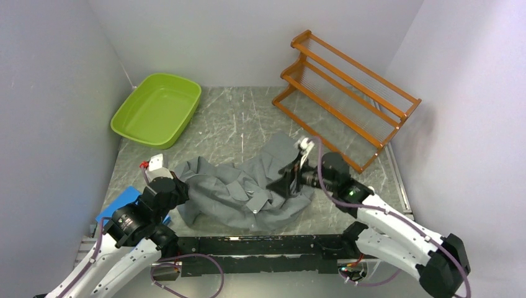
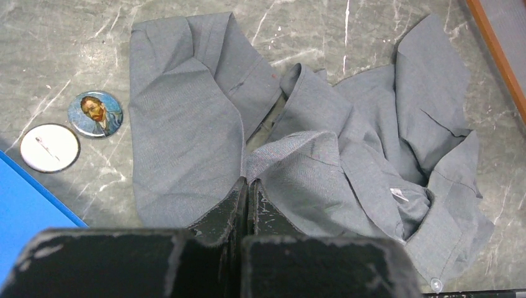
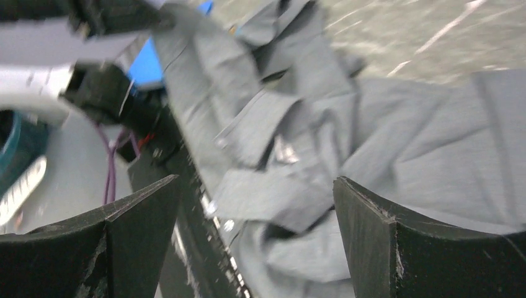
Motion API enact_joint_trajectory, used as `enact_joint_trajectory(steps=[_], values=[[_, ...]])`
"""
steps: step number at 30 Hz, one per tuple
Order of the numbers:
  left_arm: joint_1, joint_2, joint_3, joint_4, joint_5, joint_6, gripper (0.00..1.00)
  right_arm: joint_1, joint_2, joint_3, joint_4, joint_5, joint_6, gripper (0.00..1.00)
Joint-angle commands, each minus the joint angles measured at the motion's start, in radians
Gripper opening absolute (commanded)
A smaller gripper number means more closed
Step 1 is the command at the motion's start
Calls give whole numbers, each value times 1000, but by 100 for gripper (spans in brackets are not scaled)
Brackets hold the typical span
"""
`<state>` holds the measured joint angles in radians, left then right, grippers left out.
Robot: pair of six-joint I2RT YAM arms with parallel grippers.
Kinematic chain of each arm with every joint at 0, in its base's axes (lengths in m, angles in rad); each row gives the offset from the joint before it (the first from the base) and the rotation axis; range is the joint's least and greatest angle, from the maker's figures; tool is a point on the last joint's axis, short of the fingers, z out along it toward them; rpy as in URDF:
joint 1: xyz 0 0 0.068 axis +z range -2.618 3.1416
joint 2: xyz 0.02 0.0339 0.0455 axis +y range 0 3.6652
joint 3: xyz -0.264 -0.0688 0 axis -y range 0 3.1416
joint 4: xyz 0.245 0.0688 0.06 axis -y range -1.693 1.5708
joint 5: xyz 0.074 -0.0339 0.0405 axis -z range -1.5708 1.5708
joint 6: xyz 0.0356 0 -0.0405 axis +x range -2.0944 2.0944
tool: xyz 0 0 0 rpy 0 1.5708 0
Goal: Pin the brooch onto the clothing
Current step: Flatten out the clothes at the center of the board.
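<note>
The clothing (image 1: 248, 186) is a dark-grey shirt lying crumpled in the middle of the table. A round brooch (image 2: 95, 113) with a painted portrait lies on the table left of the clothing (image 2: 186, 124). Beside it lies a second round brooch (image 2: 49, 147), white back up with its pin showing. My left gripper (image 2: 248, 183) is shut, its tips pinching a raised fold at the shirt's left part. My right gripper (image 3: 255, 180) hangs open over the shirt's (image 3: 397, 136) right part with nothing between its fingers; that view is blurred. From above, the right gripper (image 1: 282, 184) is over the fabric.
A green tub (image 1: 158, 108) stands at the back left and an orange wooden rack (image 1: 347, 93) at the back right. A blue flat object (image 1: 121, 205) lies under my left arm near the front edge. A black rail (image 1: 260, 245) runs along the front.
</note>
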<state>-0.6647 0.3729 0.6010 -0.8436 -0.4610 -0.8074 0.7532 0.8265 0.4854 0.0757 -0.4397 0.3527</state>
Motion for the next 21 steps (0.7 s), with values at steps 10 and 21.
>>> enact_joint_trajectory(steps=[10,21], values=[[-2,29,38,36,-14,24,3,-253,362,197,-233,-153,-28,74],[-3,63,26,85,3,43,3,-212,438,213,-411,131,-42,61]])
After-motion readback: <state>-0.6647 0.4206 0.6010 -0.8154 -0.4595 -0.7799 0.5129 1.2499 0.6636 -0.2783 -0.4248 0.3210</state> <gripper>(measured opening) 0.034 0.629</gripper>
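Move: The clothes' raised fold on the right-hand side lies about 4 cm ahead of the right gripper, 5 cm to its right and some 16 cm below. The collar flap is about 6 cm to the gripper's left, 1 cm back, at much the same depth. From the left gripper, which already holds the garment's other side, that fold lies roughly 33 cm to the right, 2 cm ahead and 14 cm lower. Send the right gripper forward about 6 cm first, then drop it some 10 cm towards the loose fold on the clothes' right side, easing 5 cm to the right. Tip the left-pointing fingers well down, roughly 30 degrees, and draw them in from wide open to a bit over half. Keep the left gripper shut on its pinch of cloth, nearly still. ##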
